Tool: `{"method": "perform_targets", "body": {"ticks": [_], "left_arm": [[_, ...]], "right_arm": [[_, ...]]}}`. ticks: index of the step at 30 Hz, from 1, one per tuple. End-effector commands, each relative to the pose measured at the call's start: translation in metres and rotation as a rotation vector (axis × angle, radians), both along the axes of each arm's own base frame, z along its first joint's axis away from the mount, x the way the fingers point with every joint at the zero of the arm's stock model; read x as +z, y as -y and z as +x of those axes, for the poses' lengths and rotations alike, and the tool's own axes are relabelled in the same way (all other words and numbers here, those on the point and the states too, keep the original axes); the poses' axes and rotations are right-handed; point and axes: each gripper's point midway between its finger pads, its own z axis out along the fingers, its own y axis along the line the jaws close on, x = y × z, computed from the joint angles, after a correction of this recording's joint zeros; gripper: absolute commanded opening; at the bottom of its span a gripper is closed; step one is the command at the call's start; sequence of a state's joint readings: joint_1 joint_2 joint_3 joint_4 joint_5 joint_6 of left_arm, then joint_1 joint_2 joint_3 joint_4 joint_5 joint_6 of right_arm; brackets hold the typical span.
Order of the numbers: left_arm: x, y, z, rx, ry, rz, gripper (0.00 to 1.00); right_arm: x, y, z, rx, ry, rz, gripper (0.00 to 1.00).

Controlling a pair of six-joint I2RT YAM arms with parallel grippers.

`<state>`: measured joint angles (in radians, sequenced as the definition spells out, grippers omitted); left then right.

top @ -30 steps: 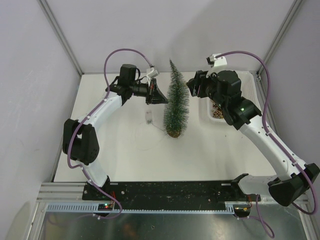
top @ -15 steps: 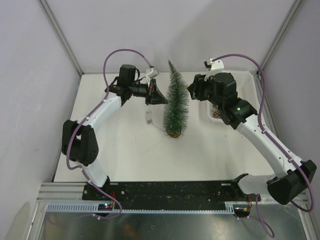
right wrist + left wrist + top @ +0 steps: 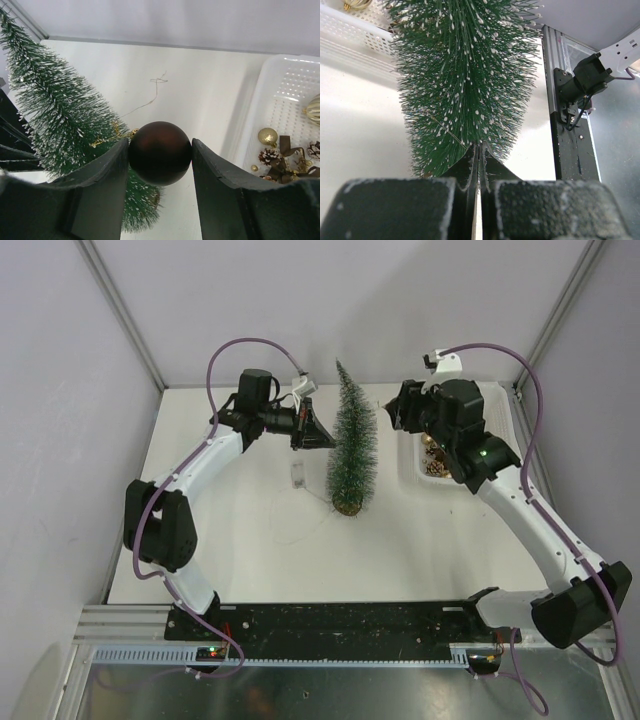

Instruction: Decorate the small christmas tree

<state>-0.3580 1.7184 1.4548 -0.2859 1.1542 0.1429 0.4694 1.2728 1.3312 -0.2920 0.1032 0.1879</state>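
The small christmas tree (image 3: 352,445) stands upright on its wooden disc base (image 3: 348,505) in the middle of the table; a thin gold wire runs through its frosted bristles (image 3: 465,75). My left gripper (image 3: 320,432) is shut, and its tips (image 3: 479,146) touch the tree's left side, with nothing visible between them. My right gripper (image 3: 393,412) hovers just right of the tree's upper part, shut on a dark brown ball ornament (image 3: 160,152). The ball's gold cap points toward the tree (image 3: 60,115).
A white mesh basket (image 3: 290,85) with gold baubles (image 3: 267,136) and pinecones sits right of the tree, partly under my right arm (image 3: 500,480). A small clear box (image 3: 297,472) and a thin loose wire (image 3: 156,87) lie on the table by the tree.
My right wrist has shifted slightly right, away from the tree, with the ball still held. The left arm and the tree have not moved.
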Motion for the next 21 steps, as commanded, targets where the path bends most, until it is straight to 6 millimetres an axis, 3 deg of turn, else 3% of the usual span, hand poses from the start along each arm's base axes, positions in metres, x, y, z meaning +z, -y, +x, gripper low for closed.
{"method": "perform_targets", "body": {"ticks": [1,9,21], "left_arm": [[0.027,0.001,-0.01,-0.029,0.096,-0.039,0.0],[0.029,0.001,-0.01,-0.029,0.098,-0.041,0.0],[0.031,0.002,-0.009,-0.033,0.094,-0.045,0.0]], "right_arm": [[0.009,-0.008,0.008,0.018,0.04,0.038,0.08],[-0.005,-0.015,0.013,0.03,0.002,0.03,0.07],[-0.035,-0.019,-0.002,0.041,-0.058,0.041,0.06]]}}
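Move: The dark ball is already in the right fingers. The tree's middle lies about 8 cm to the left of this hand, roughly level fore and aft, and some 11 cm lower. The left gripper's closed tips are about 12 cm left, 2 cm back and 9 cm lower. The white basket sits some 17 cm ahead, 21 cm right and 31 cm below. For the left hand, the tree is about 5 cm to the right, 1 cm ahead and 2 cm lower. Downward, ever faster, the right hand sinks about 5 cm along the tree's right side, after first easing a centimetre forward and edging a little left, closer to the branches; the forward part is mostly given back. The wrist tips the fingers slightly further down, some 5 degrees, and they keep their hold on the ball. ##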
